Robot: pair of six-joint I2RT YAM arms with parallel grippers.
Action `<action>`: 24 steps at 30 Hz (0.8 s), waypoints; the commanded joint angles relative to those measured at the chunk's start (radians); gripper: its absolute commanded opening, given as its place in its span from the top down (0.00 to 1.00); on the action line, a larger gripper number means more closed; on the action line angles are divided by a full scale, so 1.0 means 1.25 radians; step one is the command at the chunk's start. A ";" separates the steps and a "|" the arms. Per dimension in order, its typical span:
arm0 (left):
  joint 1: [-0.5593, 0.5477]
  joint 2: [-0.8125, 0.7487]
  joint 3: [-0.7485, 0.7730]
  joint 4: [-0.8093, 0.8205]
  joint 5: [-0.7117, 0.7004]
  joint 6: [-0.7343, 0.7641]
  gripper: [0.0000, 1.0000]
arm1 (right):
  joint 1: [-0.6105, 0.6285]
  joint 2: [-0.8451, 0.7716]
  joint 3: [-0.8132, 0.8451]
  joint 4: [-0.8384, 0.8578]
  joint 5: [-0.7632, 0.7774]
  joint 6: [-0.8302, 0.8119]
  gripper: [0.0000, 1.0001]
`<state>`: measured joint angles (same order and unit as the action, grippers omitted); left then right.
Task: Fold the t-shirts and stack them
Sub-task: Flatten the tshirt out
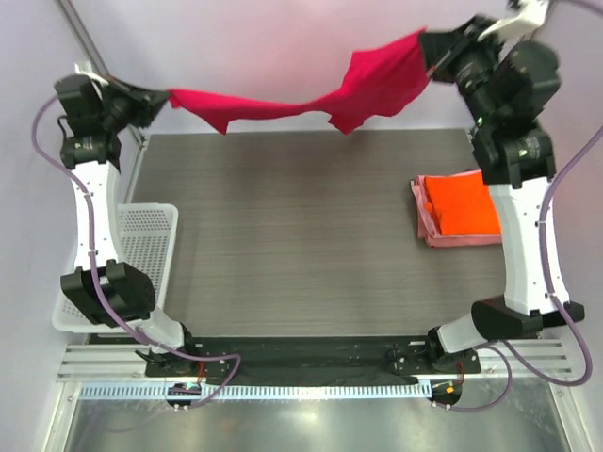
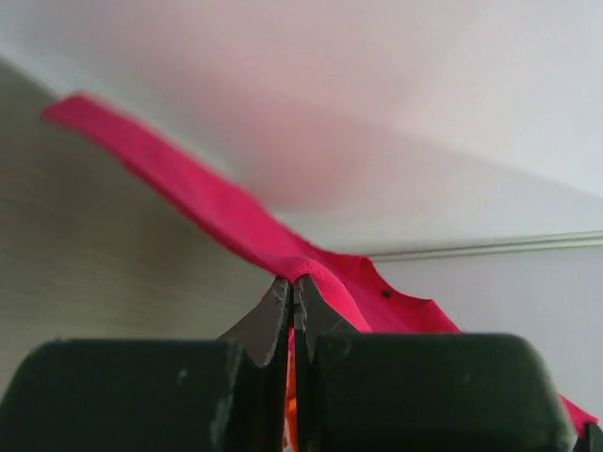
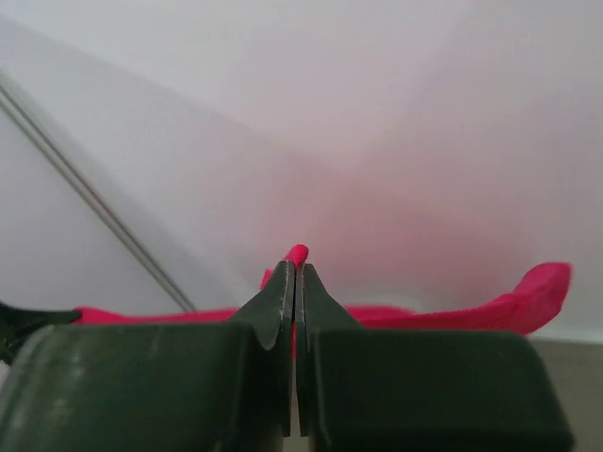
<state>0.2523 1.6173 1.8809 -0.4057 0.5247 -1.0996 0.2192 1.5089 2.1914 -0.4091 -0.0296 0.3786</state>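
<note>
A crimson-magenta t-shirt [image 1: 320, 94] hangs stretched in the air across the far side of the table. My left gripper [image 1: 162, 97] is shut on its left end, and my right gripper [image 1: 429, 42] is shut on its right end, held higher. In the left wrist view the cloth [image 2: 236, 221] runs out from between the closed gripper [image 2: 293, 285]. In the right wrist view a tuft of the shirt [image 3: 298, 254] pokes above the closed gripper [image 3: 296, 273]. A folded bright orange t-shirt [image 1: 462, 205] lies on a folded pale pink t-shirt [image 1: 426, 224] at the right of the table.
A white mesh basket [image 1: 141, 250] sits at the table's left edge beside the left arm. The dark wood-grain tabletop [image 1: 292, 245] stretches beneath the hanging shirt. A pale wall stands behind.
</note>
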 commanded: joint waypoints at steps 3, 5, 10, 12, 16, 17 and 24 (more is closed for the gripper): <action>0.003 -0.112 -0.297 0.063 -0.010 0.062 1.00 | -0.001 -0.183 -0.423 0.062 -0.060 0.022 0.99; 0.002 -0.149 -0.451 0.072 -0.022 0.079 1.00 | -0.001 -0.257 -0.556 0.089 -0.034 0.050 0.99; 0.001 -0.257 -0.715 0.105 -0.016 0.106 1.00 | -0.001 -0.514 -0.941 0.109 -0.011 0.111 0.99; 0.001 -0.287 -0.813 0.104 -0.016 0.136 1.00 | -0.002 -0.585 -1.019 0.100 -0.022 0.131 0.99; -0.001 -0.358 -0.944 0.063 -0.034 0.165 1.00 | -0.001 -0.739 -1.165 0.017 -0.072 0.167 0.99; 0.001 -0.370 -0.962 0.050 -0.044 0.165 1.00 | 0.000 -0.758 -1.184 0.005 -0.082 0.173 0.99; 0.001 -0.489 -1.090 -0.001 -0.128 0.150 1.00 | -0.001 -0.808 -1.293 -0.111 -0.136 0.168 0.99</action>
<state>0.2508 1.0706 0.5365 -0.3946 0.4282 -0.9260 0.2199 0.4835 0.6014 -0.4911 -0.1432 0.5781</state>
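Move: Both hands hold the t-shirt by its near corners, stretched high in the air. The middle table, where it is to be laid, lies about 18 cm back, 28 cm right and 45 cm below the left hand; from the right hand it is some 10 cm back, 21 cm left and 61 cm below. The white basket is about 24 cm back, 18 cm left and 40 cm below the left hand. The folded stack sits roughly 2 cm back, 16 cm right and 57 cm below the right hand. Pinching their corners of the t-shirt throughout, both hands bring the cloth down onto the table in one fast swing: first almost straight down, then down and back towards the bases. Each sinks about 40 cm and draws back some 20 cm, the left ending beside the basket's rim, and both wrists tip fingers-down by roughly 40 degrees. ##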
